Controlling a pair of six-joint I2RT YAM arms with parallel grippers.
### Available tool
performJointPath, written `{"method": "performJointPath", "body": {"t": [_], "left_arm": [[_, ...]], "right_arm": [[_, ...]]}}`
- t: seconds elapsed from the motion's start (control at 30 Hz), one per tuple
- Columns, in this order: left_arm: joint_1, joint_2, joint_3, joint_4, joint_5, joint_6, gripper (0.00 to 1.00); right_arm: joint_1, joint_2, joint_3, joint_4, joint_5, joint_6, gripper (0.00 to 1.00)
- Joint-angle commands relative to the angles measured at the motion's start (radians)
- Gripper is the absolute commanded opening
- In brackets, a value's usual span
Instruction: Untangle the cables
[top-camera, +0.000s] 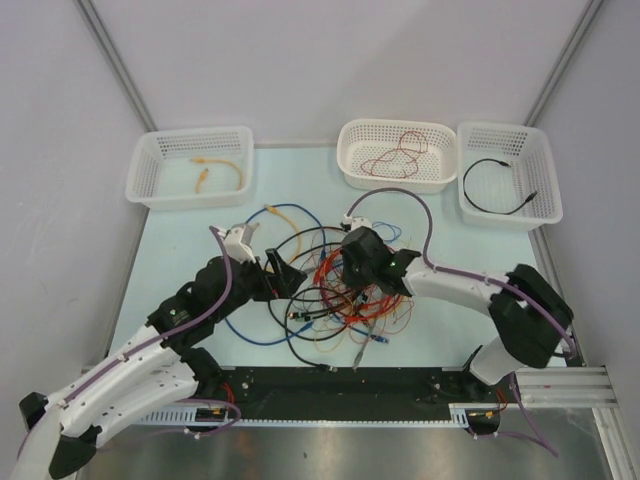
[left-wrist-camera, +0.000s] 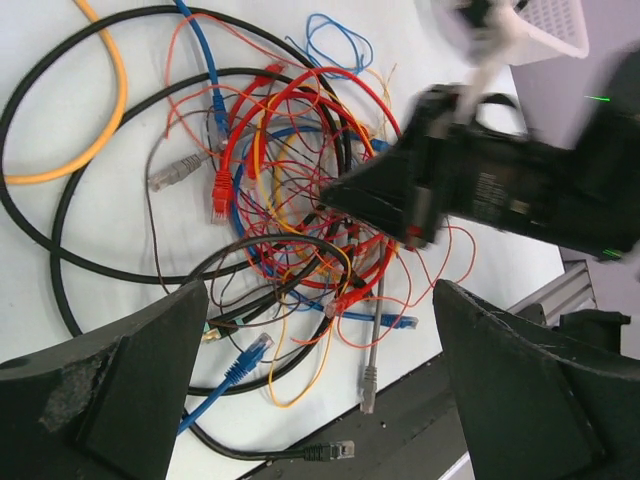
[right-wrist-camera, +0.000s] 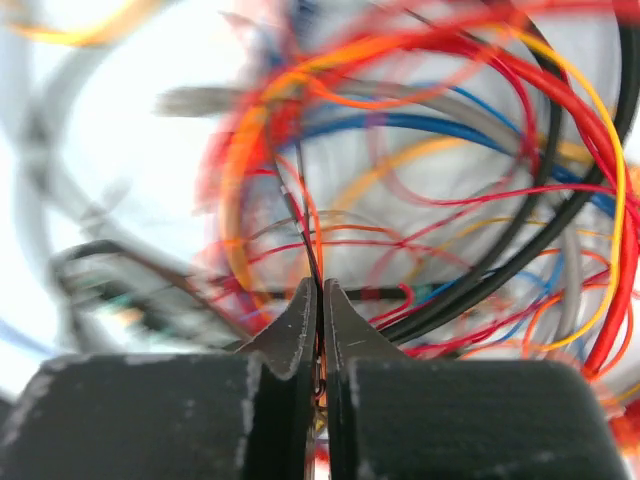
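The cables (top-camera: 335, 295) lie in one tangle at the table's middle: thick black loops, red, orange, yellow and blue strands, and several plug ends. My right gripper (top-camera: 352, 280) is down in the tangle's right half. In the right wrist view it (right-wrist-camera: 320, 287) is shut on a few thin wires (right-wrist-camera: 310, 235), black, red and orange, which run up from between the fingertips. My left gripper (top-camera: 280, 272) hovers at the tangle's left edge. Its jaws (left-wrist-camera: 320, 300) stand wide open with nothing between them, above blue (left-wrist-camera: 240, 365), grey (left-wrist-camera: 368, 385) and black (left-wrist-camera: 335, 450) plug ends.
Three white baskets stand at the back: the left one (top-camera: 150, 185) holds an orange cable, the middle one (top-camera: 395, 125) a red wire, the right one (top-camera: 505, 128) a black cable. A black rail (top-camera: 400, 380) runs along the near edge. A yellow cable (top-camera: 285, 212) trails behind the tangle.
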Motion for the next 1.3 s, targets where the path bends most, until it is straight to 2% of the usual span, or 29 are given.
{"method": "performJointPath", "body": {"t": [0.0, 0.1, 0.4, 0.6, 0.7, 0.9, 1.1, 1.27], "left_arm": [[0.006, -0.026, 0.066, -0.020, -0.069, 0.046, 1.00], [0.006, -0.035, 0.095, -0.021, -0.115, 0.082, 0.99], [0.006, -0.072, 0.153, -0.015, -0.207, 0.125, 0.99], [0.006, -0.124, 0.158, 0.037, -0.244, 0.168, 1.00], [0.006, -0.141, 0.144, 0.101, -0.244, 0.188, 1.00], [0.006, -0.121, 0.094, 0.296, -0.149, 0.230, 1.00], [0.006, -0.005, 0.095, 0.452, -0.011, 0.242, 1.00], [0.006, 0.097, 0.112, 0.483, 0.053, 0.248, 0.98]], "right_arm": [[0.054, -0.235, 0.029, 0.062, 0.020, -0.018, 0.00], [0.072, -0.329, 0.081, 0.064, 0.009, -0.032, 0.00], [0.115, -0.449, 0.290, 0.002, -0.018, -0.070, 0.00], [0.143, -0.475, 0.431, -0.053, 0.014, -0.153, 0.00], [0.141, -0.458, 0.432, -0.105, 0.066, -0.177, 0.00], [0.134, -0.401, 0.414, -0.150, 0.062, -0.145, 0.00], [0.134, -0.400, 0.409, -0.133, 0.046, -0.145, 0.00], [0.135, -0.414, 0.411, -0.148, 0.043, -0.134, 0.00]]}}
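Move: My right hand, shut on a pinch of thin red, orange and black strands, hangs just over the red tangle; its middle is about 3 cm ahead, 3 cm right and 5 cm down. From there the black coil centres 5 cm ahead and 7 cm left, and the grey plug lies 15 cm back, 2 cm right. From my open left hand, the red tangle is 8 cm ahead, 15 cm right and 17 cm below. I keep my right fingers shut on the strands and pull them fast, nearly straight up out of the tangle, over 30 cm with a slight drift back, then sink about 5 cm and hold. My left hand, still wide open, rises about 12 cm beside them, fingers tilting up some 25 degrees; it swings a little left, then back right towards the raised strands, without gripping anything. ##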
